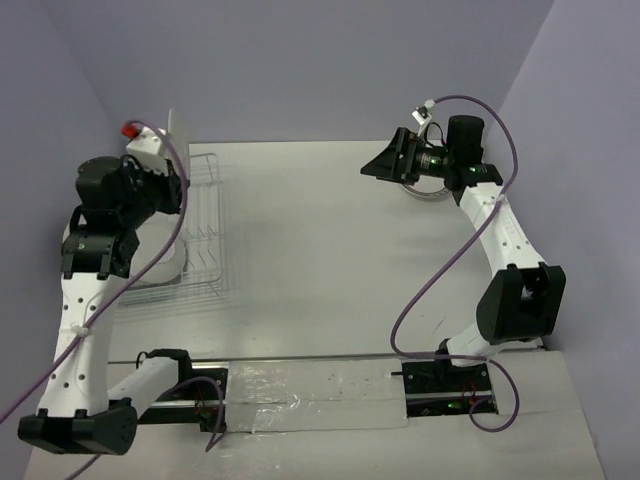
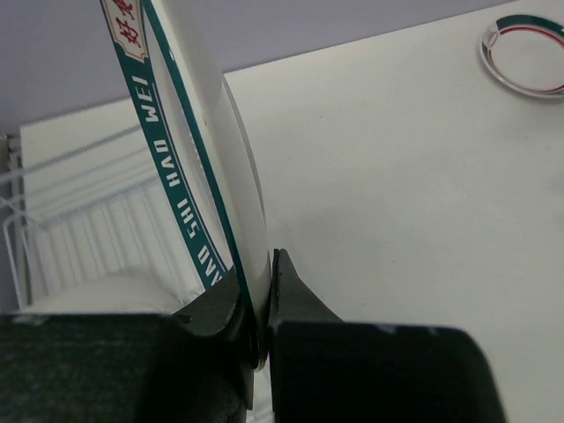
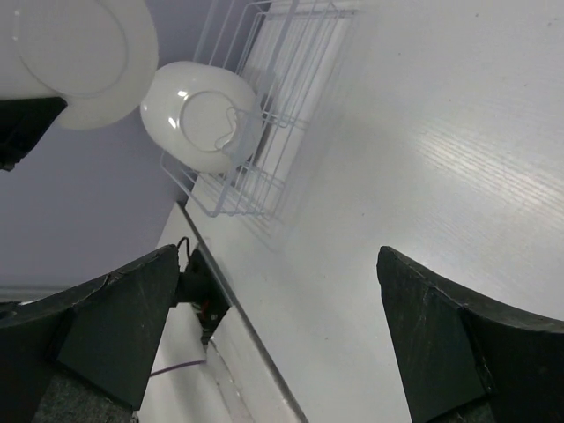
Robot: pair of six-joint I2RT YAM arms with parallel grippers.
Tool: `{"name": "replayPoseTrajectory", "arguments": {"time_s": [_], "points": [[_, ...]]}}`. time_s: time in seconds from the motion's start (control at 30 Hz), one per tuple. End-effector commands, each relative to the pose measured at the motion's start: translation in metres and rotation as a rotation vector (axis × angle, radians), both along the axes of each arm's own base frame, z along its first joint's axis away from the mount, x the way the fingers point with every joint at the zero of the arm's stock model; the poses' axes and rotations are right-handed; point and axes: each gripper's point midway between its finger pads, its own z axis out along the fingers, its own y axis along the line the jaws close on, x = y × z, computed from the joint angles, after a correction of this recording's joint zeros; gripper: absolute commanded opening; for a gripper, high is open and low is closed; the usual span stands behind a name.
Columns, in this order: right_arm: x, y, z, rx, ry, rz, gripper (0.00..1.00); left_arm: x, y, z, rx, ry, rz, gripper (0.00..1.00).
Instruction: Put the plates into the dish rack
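Note:
My left gripper (image 1: 170,165) (image 2: 260,282) is shut on the lower rim of a teal-rimmed plate (image 2: 189,141) (image 1: 178,130) (image 3: 79,53), held upright and edge-on above the far end of the dish rack (image 1: 215,200) (image 2: 79,220) (image 3: 282,97). One white plate (image 3: 198,119) (image 1: 165,262) stands in the rack's near end, underside showing. Another teal-and-red rimmed plate (image 2: 529,57) (image 1: 432,193) lies flat on the table at the far right, partly hidden under my right arm. My right gripper (image 1: 385,165) (image 3: 278,256) hangs open just left of that plate, with nothing between its fingers.
The rack sits at the table's left side against the purple wall. Purple cables loop from both arms. A taped strip and mounting rail (image 1: 320,385) run along the near edge between the arm bases.

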Motion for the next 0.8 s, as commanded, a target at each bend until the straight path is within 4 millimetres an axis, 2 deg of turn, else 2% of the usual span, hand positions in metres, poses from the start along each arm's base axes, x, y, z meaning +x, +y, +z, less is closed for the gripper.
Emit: {"name": "replayPoseTrajectory", "arguments": {"time_s": [0.0,0.07,0.1,0.17,0.2,0.27,0.3,0.5,0.77], "points": [[-0.003,-0.003,0.009,0.056,-0.031,0.036,1.00,-0.027,-0.004,0.020,-0.243,0.060,-0.057,0.00],[-0.002,-0.002,0.002,0.064,0.014,0.060,1.00,-0.032,0.010,0.009,-0.264,0.114,-0.032,0.00],[-0.003,-0.002,-0.002,0.063,0.033,0.062,1.00,-0.029,0.031,0.003,-0.283,0.134,0.023,0.00],[-0.002,-0.005,-0.011,0.049,0.050,0.045,1.00,-0.036,0.035,-0.006,-0.337,0.186,-0.036,0.00],[-0.002,-0.006,-0.012,0.039,0.038,0.040,1.00,-0.036,0.052,-0.020,-0.362,0.238,-0.004,0.00],[-0.002,-0.007,-0.017,0.029,0.034,0.032,1.00,-0.038,0.056,-0.031,-0.371,0.276,-0.055,0.00],[-0.003,-0.008,-0.019,0.023,0.038,0.028,1.00,-0.037,0.065,-0.046,-0.368,0.322,-0.044,0.00],[-0.004,-0.014,-0.030,-0.044,0.048,0.018,1.00,-0.040,0.081,-0.084,-0.353,0.383,-0.026,0.00],[-0.003,-0.012,-0.038,-0.037,0.078,0.028,1.00,-0.036,0.095,-0.112,-0.345,0.419,0.011,0.00]]}}
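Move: The free slot in the dish rack, beside the loaded plates, is about 10 cm left, 3 cm back and 23 cm below the left hand, which already grips the green-rimmed plate. The loaded plates stand roughly 8 cm left of that slot, level with it. From the open right hand, the last plate lies some 15 cm ahead, 18 cm right and 28 cm down, and the slot about 48 cm left, 9 cm back and 19 cm down. Swing the left gripper left about 9 cm with the green-rimmed plate still pinched by its rim, then lower it, some 12 cm in all, drawing back about 4 cm, towards the slot right of the loaded plates. Tip the fingers down some 30 degrees and let the hand's left side drop as you go. Sink the open right gripper about 4 cm. ##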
